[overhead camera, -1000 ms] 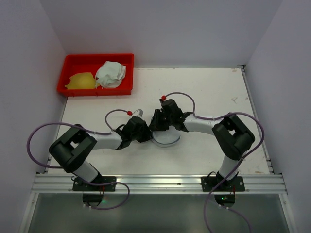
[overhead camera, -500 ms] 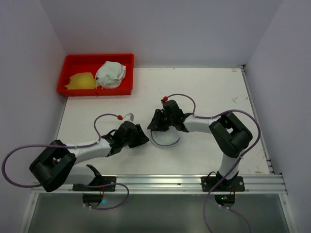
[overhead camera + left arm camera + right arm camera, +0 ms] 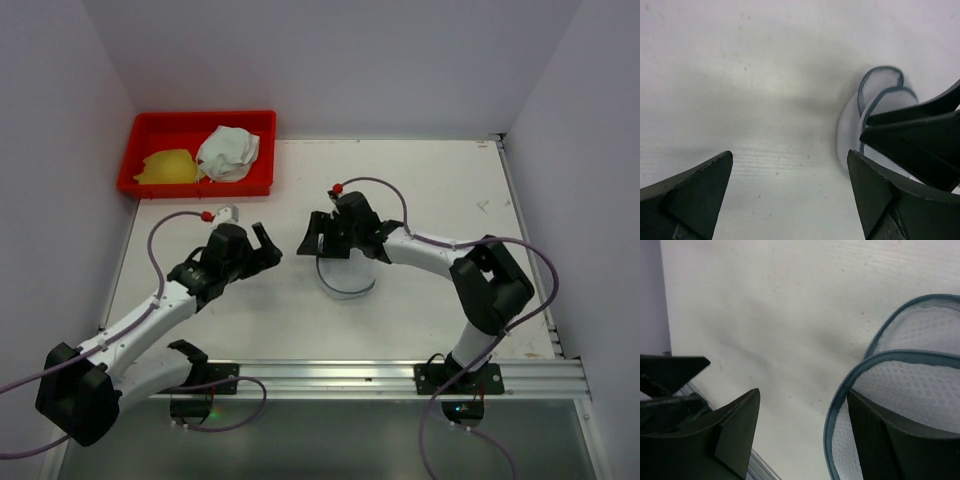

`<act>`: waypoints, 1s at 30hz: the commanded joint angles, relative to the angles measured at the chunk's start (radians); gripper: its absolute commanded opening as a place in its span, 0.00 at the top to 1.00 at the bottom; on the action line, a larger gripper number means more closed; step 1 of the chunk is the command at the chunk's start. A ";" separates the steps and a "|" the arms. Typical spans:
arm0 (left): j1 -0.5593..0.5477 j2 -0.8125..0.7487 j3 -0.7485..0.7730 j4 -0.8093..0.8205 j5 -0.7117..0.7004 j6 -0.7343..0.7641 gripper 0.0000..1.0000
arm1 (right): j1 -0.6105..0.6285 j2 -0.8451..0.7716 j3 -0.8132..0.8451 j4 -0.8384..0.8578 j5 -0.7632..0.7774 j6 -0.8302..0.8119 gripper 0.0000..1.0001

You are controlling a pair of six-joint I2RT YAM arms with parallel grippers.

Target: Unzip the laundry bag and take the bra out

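The laundry bag (image 3: pixel 345 277) is a small white mesh pouch with a dark zipper rim, lying mid-table. In the right wrist view its rim (image 3: pixel 860 371) gapes, showing two mesh layers. My right gripper (image 3: pixel 318 240) (image 3: pixel 804 392) is open at the bag's left edge; one finger (image 3: pixel 880 440) sits over the mesh, the other off to the bag's left. My left gripper (image 3: pixel 265 245) (image 3: pixel 790 195) is wide open over bare table, left of the bag (image 3: pixel 880 97) and apart from it. The bra is hidden; only mesh shows inside the bag.
A red tray (image 3: pixel 150 187) stands at the back left, holding a yellow cloth item (image 3: pixel 168 167) and a crumpled white item (image 3: pixel 229 152). Walls close in on three sides. A metal rail (image 3: pixel 330 378) runs along the near edge.
My left gripper has let go, opened wide and drawn back left from the bag. My right gripper has opened and shifted slightly away; the bag's rim now gapes.
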 commanded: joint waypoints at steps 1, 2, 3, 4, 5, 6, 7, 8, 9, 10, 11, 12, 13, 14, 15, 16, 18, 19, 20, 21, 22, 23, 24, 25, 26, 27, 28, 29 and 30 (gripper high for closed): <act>0.053 -0.021 0.128 -0.059 -0.038 0.113 0.00 | -0.005 -0.099 0.126 -0.143 0.049 -0.110 0.25; 0.061 -0.009 0.168 -0.062 -0.038 0.138 0.00 | -0.005 -0.105 0.143 -0.172 0.075 -0.121 0.19; 0.075 -0.001 0.185 -0.063 -0.035 0.149 0.00 | -0.005 -0.111 0.163 -0.228 0.093 -0.133 0.16; 0.084 0.008 0.205 -0.066 -0.034 0.160 0.00 | -0.005 -0.122 0.197 -0.258 0.110 -0.154 0.13; 0.098 0.025 0.231 -0.066 -0.029 0.178 0.00 | -0.005 -0.127 0.212 -0.311 0.150 -0.164 0.10; 0.105 0.033 0.242 -0.065 -0.020 0.184 0.00 | -0.005 -0.130 0.229 -0.337 0.167 -0.173 0.09; 0.116 0.048 0.259 -0.063 -0.012 0.190 0.00 | -0.005 -0.134 0.260 -0.365 0.191 -0.197 0.08; 0.125 0.056 0.266 -0.060 -0.003 0.199 0.00 | -0.005 -0.139 0.269 -0.383 0.214 -0.207 0.06; 0.145 0.060 0.271 -0.054 0.015 0.206 0.00 | -0.005 -0.142 0.277 -0.408 0.234 -0.216 0.02; 0.154 0.065 0.276 -0.051 0.023 0.210 0.00 | -0.005 -0.145 0.292 -0.419 0.245 -0.237 0.01; 0.174 0.073 0.288 -0.049 0.034 0.221 0.00 | -0.006 -0.147 0.300 -0.436 0.256 -0.251 0.01; 0.187 0.074 0.295 -0.051 0.037 0.229 0.00 | -0.008 -0.151 0.304 -0.439 0.289 -0.275 0.01; 0.203 0.076 0.315 -0.059 0.042 0.238 0.00 | -0.015 -0.169 0.306 -0.439 0.316 -0.285 0.01; 0.234 0.076 0.325 -0.062 0.057 0.259 0.00 | -0.023 -0.183 0.306 -0.439 0.340 -0.296 0.01; 0.253 0.073 0.332 -0.065 0.066 0.271 0.00 | -0.037 -0.199 0.306 -0.437 0.360 -0.315 0.01; 0.272 0.065 0.348 -0.063 0.071 0.287 0.00 | -0.053 -0.215 0.303 -0.437 0.374 -0.322 0.01; 0.329 0.059 0.361 -0.066 0.059 0.330 0.00 | -0.135 -0.275 0.295 -0.437 0.367 -0.325 0.01; 0.346 0.048 0.365 -0.065 0.040 0.344 0.00 | -0.191 -0.300 0.283 -0.437 0.368 -0.323 0.01; 0.380 0.042 0.368 -0.062 0.020 0.373 0.00 | -0.218 -0.359 0.277 -0.437 0.377 -0.326 0.01; 0.398 0.034 0.371 -0.063 0.020 0.387 0.00 | -0.241 -0.395 0.268 -0.437 0.391 -0.337 0.01; 0.415 0.018 0.384 -0.082 0.020 0.411 0.00 | -0.276 -0.433 0.249 -0.437 0.408 -0.345 0.01; 0.440 0.004 0.394 -0.091 0.019 0.426 0.00 | -0.288 -0.517 0.240 -0.440 0.457 -0.355 0.01; 0.449 -0.010 0.401 -0.102 0.011 0.440 0.00 | -0.302 -0.560 0.229 -0.445 0.483 -0.378 0.01; 0.451 -0.047 0.418 -0.129 -0.007 0.454 0.00 | -0.310 -0.605 0.213 -0.450 0.506 -0.388 0.01; 0.451 -0.067 0.429 -0.149 -0.052 0.480 0.00 | -0.327 -0.649 0.209 -0.475 0.540 -0.397 0.01; 0.451 -0.084 0.444 -0.173 -0.073 0.488 0.00 | -0.331 -0.736 0.209 -0.492 0.560 -0.408 0.01; 0.452 -0.116 0.482 -0.228 -0.087 0.500 0.00 | -0.333 -0.781 0.211 -0.511 0.580 -0.414 0.01; 0.451 -0.134 0.502 -0.253 -0.092 0.509 0.00 | -0.333 -0.826 0.212 -0.535 0.596 -0.420 0.01; 0.451 -0.153 0.519 -0.273 -0.090 0.517 0.00 | -0.333 -0.867 0.211 -0.546 0.633 -0.434 0.01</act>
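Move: The emptied laundry bag lies just below the right hand, its middle about 6 cm to the right, 3 cm back and 5 cm down, with its blue rim close by the fingers. From the left hand the bag is some 17 cm to the right, about level ahead and 8 cm lower. The red bin is around 27 cm ahead and 18 cm left of the left hand, with the white cloth in it 27 cm ahead and 11 cm left. The right hand lifts straight up off the laundry bag by about 9 cm while its partly open fingers spread wide, then swings away to its right and keeps climbing, ending some 28 cm higher and 25 cm to the right, wrist tipping up and turning clockwise so the fingers point forward. The left hand, empty and already wide open, rises and reaches forward first, then sweeps left over the bare table on the near side of the red bin, its fingers tilting up about 20 degrees. ##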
